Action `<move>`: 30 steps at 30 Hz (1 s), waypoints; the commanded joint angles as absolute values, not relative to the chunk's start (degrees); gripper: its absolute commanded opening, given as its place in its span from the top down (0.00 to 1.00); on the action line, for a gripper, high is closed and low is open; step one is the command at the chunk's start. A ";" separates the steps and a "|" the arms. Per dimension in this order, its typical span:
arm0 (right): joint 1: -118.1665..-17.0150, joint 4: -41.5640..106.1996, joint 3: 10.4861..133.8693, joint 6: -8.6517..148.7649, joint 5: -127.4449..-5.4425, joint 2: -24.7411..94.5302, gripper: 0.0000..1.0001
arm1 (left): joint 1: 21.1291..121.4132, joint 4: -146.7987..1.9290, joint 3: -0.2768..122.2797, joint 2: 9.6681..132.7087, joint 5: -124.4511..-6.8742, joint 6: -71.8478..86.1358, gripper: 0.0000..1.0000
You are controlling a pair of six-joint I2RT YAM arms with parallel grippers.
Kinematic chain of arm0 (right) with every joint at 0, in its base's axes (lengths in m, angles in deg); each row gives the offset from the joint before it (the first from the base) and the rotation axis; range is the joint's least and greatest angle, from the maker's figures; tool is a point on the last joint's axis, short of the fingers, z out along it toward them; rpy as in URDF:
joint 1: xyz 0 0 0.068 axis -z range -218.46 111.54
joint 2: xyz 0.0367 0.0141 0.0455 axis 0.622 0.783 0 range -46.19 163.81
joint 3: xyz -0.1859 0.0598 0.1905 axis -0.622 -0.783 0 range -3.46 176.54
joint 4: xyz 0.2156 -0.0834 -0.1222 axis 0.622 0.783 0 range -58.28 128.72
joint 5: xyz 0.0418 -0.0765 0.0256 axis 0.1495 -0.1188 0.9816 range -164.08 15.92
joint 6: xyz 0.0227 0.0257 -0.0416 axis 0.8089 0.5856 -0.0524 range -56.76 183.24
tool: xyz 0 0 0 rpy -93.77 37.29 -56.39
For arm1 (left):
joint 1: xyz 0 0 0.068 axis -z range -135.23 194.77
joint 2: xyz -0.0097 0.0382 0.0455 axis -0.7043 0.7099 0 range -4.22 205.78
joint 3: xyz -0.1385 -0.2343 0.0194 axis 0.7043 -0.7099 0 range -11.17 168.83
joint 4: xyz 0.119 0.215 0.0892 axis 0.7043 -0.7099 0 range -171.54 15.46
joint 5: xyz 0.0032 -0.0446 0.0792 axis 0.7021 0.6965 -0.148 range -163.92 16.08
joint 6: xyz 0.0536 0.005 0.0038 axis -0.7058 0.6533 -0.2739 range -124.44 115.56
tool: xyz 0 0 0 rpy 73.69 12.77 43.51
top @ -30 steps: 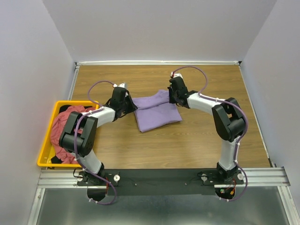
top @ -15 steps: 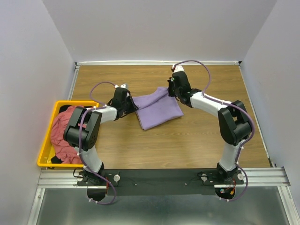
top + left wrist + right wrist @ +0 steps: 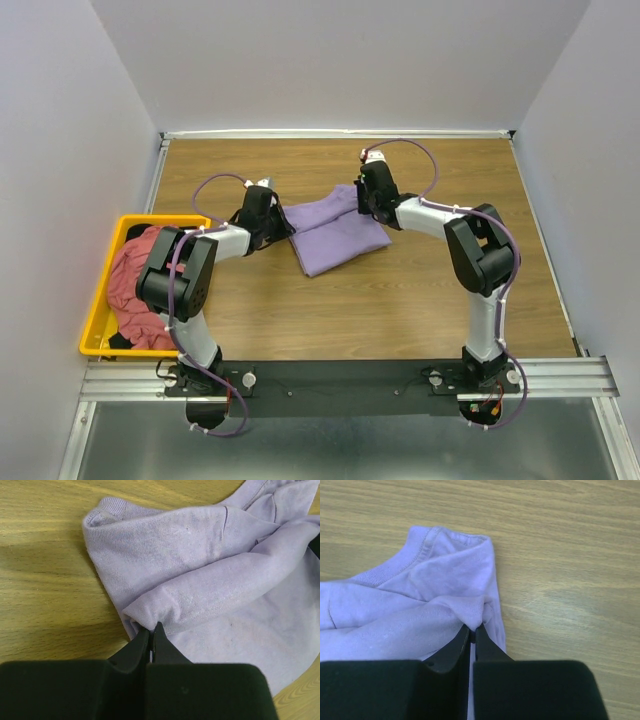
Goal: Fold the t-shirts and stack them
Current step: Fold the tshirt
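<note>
The lavender-purple t-shirt [image 3: 335, 232] lies partly folded on the wooden table between my two grippers. My left gripper [image 3: 280, 222] is shut on a pinch of its left edge; in the left wrist view the cloth [image 3: 210, 580] bunches at the gripper [image 3: 151, 628]. My right gripper [image 3: 366, 205] is shut on the shirt's far right part near the collar, as the right wrist view shows [image 3: 472, 627], with the cloth [image 3: 420, 610] gathered there. The dusty red-pink t-shirt [image 3: 135, 275] lies in the yellow bin, with a dark one [image 3: 120, 340] under it.
The yellow plastic bin [image 3: 95, 315] stands at the table's left edge beside the left arm. Grey walls close the table on three sides. Bare wood shows in front of and to the right of the purple shirt.
My right gripper has shifted slightly back toward the shirt after a small move outward, and the right arm's elbow has swung. The shirt's right edge moved a little. The left gripper has stayed put.
</note>
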State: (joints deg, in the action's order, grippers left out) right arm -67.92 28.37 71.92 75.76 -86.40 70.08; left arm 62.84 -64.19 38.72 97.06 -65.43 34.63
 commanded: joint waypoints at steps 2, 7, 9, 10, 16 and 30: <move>-67.12 26.98 73.71 75.81 -90.69 70.53 0.89 | 62.35 -67.51 40.24 95.19 -69.53 33.80 0.99; -67.03 27.15 72.92 75.46 -90.96 70.36 0.85 | 62.35 -67.42 41.39 94.83 -69.97 33.01 0.98; -67.12 27.06 72.92 75.20 -90.87 70.36 0.84 | 62.35 -67.33 41.30 94.83 -70.67 33.09 0.97; -67.03 27.15 72.92 75.11 -90.44 70.18 0.82 | 62.35 -67.24 40.69 94.66 -70.93 33.62 0.97; -67.03 28.03 74.32 74.40 -88.15 69.30 0.68 | 62.35 -65.84 39.02 94.13 -71.90 35.03 0.81; -67.20 35.77 73.72 77.04 -74.80 61.04 0.53 | 64.89 -69.17 37.44 79.20 -75.77 33.18 0.50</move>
State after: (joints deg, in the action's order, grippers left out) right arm -67.22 33.39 75.85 75.45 -81.16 64.60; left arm 63.25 -67.80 39.25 84.84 -71.64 34.63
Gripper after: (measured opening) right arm 0.475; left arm 0.502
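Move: Both hands are at the ends of the purple t-shirt's folded-over edge, left end at the left fingertips, right end at the right ones. The shirt's far left corner lies roughly 7 cm ahead of the left hand and 2 cm to its left. From the right hand, the collar is about 7 cm ahead and 3 cm left. Both lie about 1 cm below these hands. Both hands open, let go of the folded edge's ends, then rise about 8 cm left, 6 cm right. ##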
